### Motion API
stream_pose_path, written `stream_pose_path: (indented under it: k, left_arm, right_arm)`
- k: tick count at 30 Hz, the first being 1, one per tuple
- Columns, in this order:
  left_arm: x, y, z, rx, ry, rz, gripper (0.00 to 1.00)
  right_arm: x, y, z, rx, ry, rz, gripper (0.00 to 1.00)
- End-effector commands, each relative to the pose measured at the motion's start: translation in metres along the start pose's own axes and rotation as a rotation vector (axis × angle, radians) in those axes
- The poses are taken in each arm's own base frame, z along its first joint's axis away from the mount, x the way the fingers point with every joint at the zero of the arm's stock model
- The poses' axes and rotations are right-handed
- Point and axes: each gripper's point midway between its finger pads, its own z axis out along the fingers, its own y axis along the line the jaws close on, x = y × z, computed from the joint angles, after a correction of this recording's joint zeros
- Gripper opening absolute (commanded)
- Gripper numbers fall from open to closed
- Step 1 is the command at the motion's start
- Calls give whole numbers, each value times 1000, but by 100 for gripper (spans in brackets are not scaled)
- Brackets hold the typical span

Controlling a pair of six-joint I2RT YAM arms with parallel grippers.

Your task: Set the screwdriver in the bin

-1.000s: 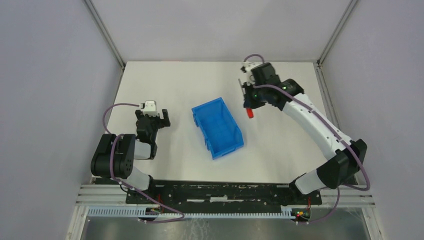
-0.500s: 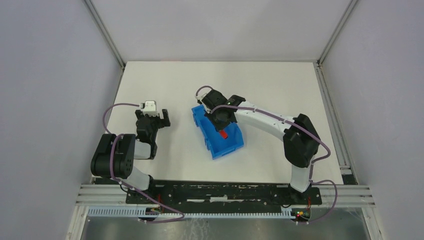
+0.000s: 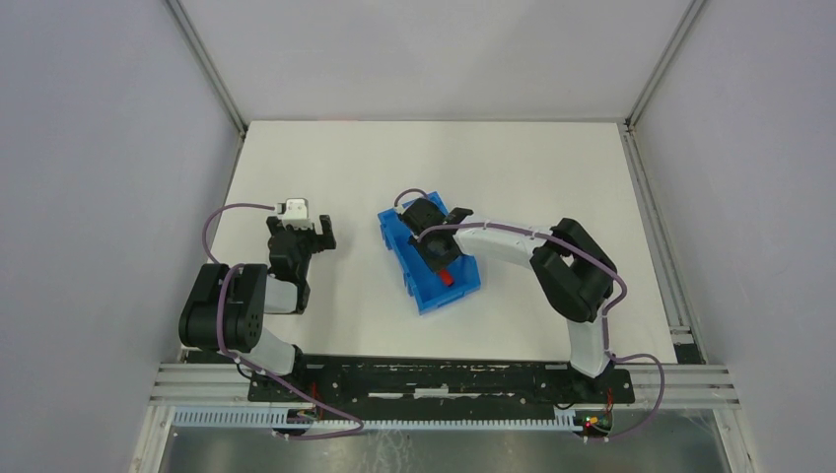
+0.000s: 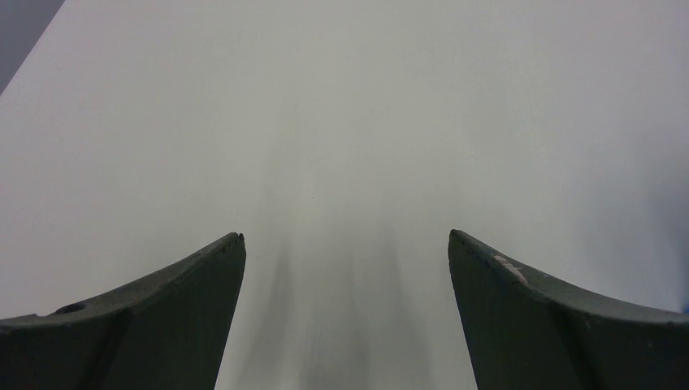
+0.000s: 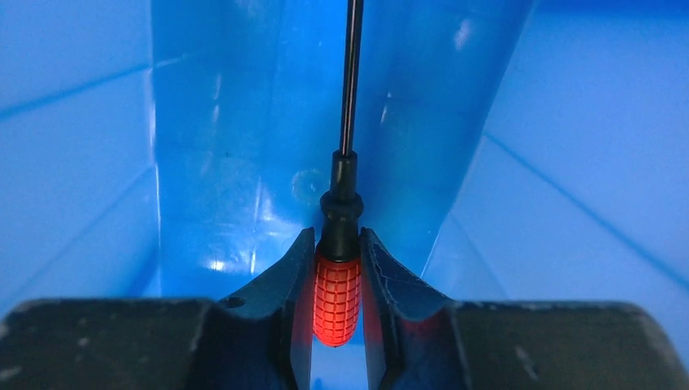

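Observation:
The blue bin (image 3: 439, 296) stands mid-table. My right gripper (image 3: 440, 262) reaches down inside it. In the right wrist view the right gripper (image 5: 337, 236) is opening around the screwdriver (image 5: 337, 296). Its fingers are parting on both sides of the red ribbed handle, and the thin black shaft points ahead along the blue bin floor (image 5: 569, 162). From above, only the red handle of the screwdriver (image 3: 447, 277) shows below the gripper. My left gripper (image 3: 313, 234) rests left of the bin, apart from it. The left wrist view shows the left gripper (image 4: 345, 236) open over bare table with nothing between its fingers.
The white table (image 3: 552, 168) is fenced by grey walls and metal corner posts. The right arm's elbow (image 3: 572, 266) folds over the table to the right of the bin. A black rail (image 3: 434, 379) runs along the near edge.
My right arm swung left from beside the bin to over it, then lowered into it, carrying the screwdriver. The left arm has not moved.

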Motion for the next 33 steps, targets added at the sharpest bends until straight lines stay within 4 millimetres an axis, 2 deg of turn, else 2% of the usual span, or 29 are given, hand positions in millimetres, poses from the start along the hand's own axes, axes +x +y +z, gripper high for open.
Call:
stream_pose_path:
  k: [1,5,10,13,16,17,18,19,21,24,26,27,30,31,33]
  left_arm:
    - [-15,-1,2,-3,-54,-35,100]
    - [-15,-1,2,-2,-54,-35,100]
    - [-15,-1,2,-2,-54,-34,100]
    - [-15,-1,2,-2,-54,-34,100]
    - [-15,-1,2,-2,-54,-34,100]
    - [-15,-1,2,-2,-54,-34,100]
    - [-15,-1,2,-1,-54,-34,100]
    - [-15,-1,2,-3,-54,-34,100]
    - [-15,-1,2,-3,-54,-34,100]
    - [-15,-1,2,-3,-54,-34,100]
    - [-15,-1,2,-1,-54,-34,100]
    - [-15,-1,2,-3,-54,-35,100]
    - [-15,-1,2,-2,-54,-34,100]
    - [-15,-1,2,-3,-54,-34,100]
    - [-15,-1,2,-3,-54,-35,100]
  right_arm:
    - [-24,-3,3,44,-92,87,28]
    - [-38,3,-7,11,-118,84,38]
    - [-63,-5,-42,38,-179,85,45]
    - [-85,-13,-80,51,-254,80,47]
    - [-110,-28,-134,81,-375,71,52]
    - [-117,-34,-154,94,-421,69,59]
    - [-121,-41,-171,111,-460,66,72]
    - [-124,-51,-190,139,-504,79,96]
    - [-124,-76,-223,203,-583,107,98]
    - [-104,-128,-257,362,-671,179,98]
    - [-77,-168,-268,478,-721,262,98]
    - [-60,-187,-263,526,-740,310,98]
    - [-6,-231,-269,661,-846,452,98]
    - [13,-239,-267,712,-872,491,98]
    - [49,-250,-250,802,-857,531,98]
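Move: The right hand is down inside the bin, its fingers still close about the front of the red handle. The screwdriver's middle is about 1 cm ahead, 1 cm left and 1 cm below, its shaft pointing forward and left. The bin's centre is some 2 cm ahead and 2 cm left, at about hand height. From the left hand, which waits, the screwdriver lies roughly 8 cm back, 28 cm right and 5 cm lower. Easing a few centimetres forward and slightly left, the right hand widens its grip to let go of the handle, then climbs faster and faster out of the bin, to nearly 30 cm up, fingers going wide open. It swings some 25 cm right, away from the bin, sinking a little at the end, while the wrist tips up by about 50 degrees and turns clockwise. ##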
